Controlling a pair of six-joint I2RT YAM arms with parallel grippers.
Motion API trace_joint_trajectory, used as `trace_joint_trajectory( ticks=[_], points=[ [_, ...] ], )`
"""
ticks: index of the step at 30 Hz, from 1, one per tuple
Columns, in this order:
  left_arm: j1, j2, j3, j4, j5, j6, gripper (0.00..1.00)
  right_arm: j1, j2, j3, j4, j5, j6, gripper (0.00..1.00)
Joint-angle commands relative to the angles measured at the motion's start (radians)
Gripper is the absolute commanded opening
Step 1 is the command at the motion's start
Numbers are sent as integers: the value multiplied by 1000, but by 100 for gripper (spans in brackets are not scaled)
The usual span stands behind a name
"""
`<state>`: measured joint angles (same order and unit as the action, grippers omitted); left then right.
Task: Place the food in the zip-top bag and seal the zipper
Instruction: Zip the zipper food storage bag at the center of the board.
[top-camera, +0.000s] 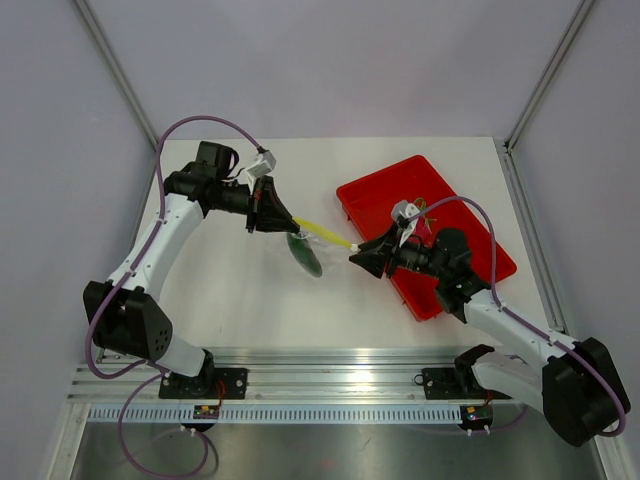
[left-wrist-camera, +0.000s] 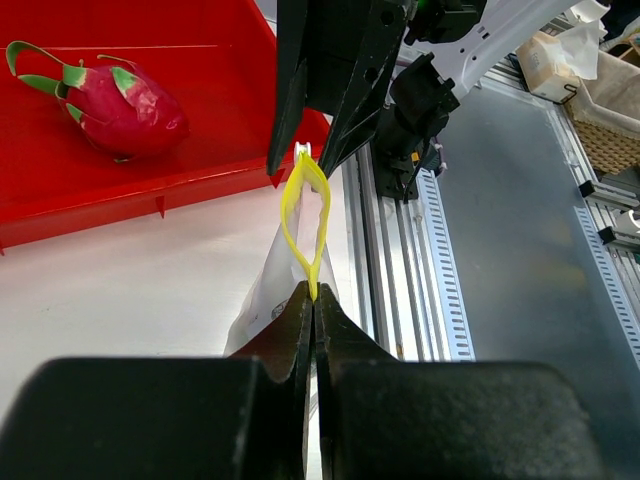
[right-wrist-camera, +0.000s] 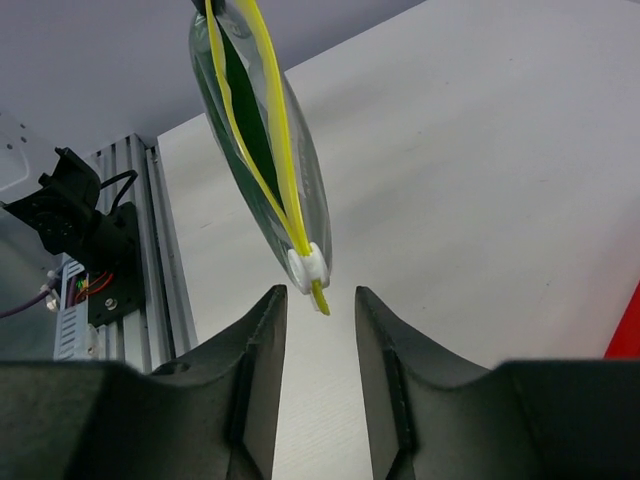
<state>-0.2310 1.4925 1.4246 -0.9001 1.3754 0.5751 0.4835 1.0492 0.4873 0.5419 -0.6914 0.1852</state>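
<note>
The zip-top bag (top-camera: 308, 250) hangs above the table between my two grippers, and the dark green food (right-wrist-camera: 243, 112) lies inside it. My left gripper (left-wrist-camera: 314, 291) is shut on one end of the yellow-green zipper (left-wrist-camera: 291, 215), whose two strips bow apart into a loop. At the other end sits a white slider (right-wrist-camera: 308, 268), just ahead of the fingertips of my right gripper (right-wrist-camera: 318, 292). Its jaws stand apart on either side of the zipper's tip without touching it. In the top view the left gripper (top-camera: 288, 221) and the right gripper (top-camera: 356, 257) face each other along the zipper (top-camera: 328, 235).
A red tray (top-camera: 470, 235) lies at the right under my right arm, with a pink dragon fruit (left-wrist-camera: 122, 100) in it. The aluminium rail (top-camera: 340, 385) runs along the near table edge. Grey walls close the back and sides.
</note>
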Motion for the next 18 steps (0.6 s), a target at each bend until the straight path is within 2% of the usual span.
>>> trace_joint_trajectory(
  ticks=[1, 6, 7, 10, 13, 14, 15, 18],
  points=[
    [5, -40, 31, 27, 53, 5, 0, 24, 20, 50, 79, -36, 7, 39],
    [7, -41, 28, 23, 56, 11, 0, 32, 35, 51, 79, -25, 2, 22],
    [9, -41, 25, 23, 57, 12, 0, 33, 31, 51, 79, -22, 2, 15],
    [10, -46, 19, 18, 59, 19, 0, 35, 29, 50, 70, -8, -3, 4],
    [13, -49, 13, 21, 59, 20, 0, 36, 20, 46, 63, 9, -7, 0],
    [13, -48, 11, 21, 57, 20, 9, 36, 17, 46, 56, 12, -13, 0],
    [16, -48, 11, 20, 51, 14, 25, 36, 14, 51, 47, 12, -18, 0],
    [27, -58, 19, 26, -4, -7, 49, 35, 5, 86, -34, 13, -77, 0]
  ],
)
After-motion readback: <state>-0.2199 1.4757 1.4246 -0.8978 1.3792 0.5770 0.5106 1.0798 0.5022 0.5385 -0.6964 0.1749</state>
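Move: Just off the right fingertips, about 1 cm to this hand's left and at its height, sits the white slider at the right end of the bag's yellow zipper. The cucumber inside the bag hangs about 10 cm left of the right hand, 3 cm back and 7 lower; the dragon fruit in the red tray is roughly 13 cm right, 9 ahead and 17 below. From the left hand, which pinches the zipper's other end, the slider lies about 10 cm right, 2 back and 7 lower. Easing about 1 cm left onto the zipper's end, the right hand closes its half-open fingers fully and pinches the yellow tip right at the white slider, then holds in place. Only once that grip is shut does the left hand, almost still, open to a bit under half and let go of its end of the zipper. ##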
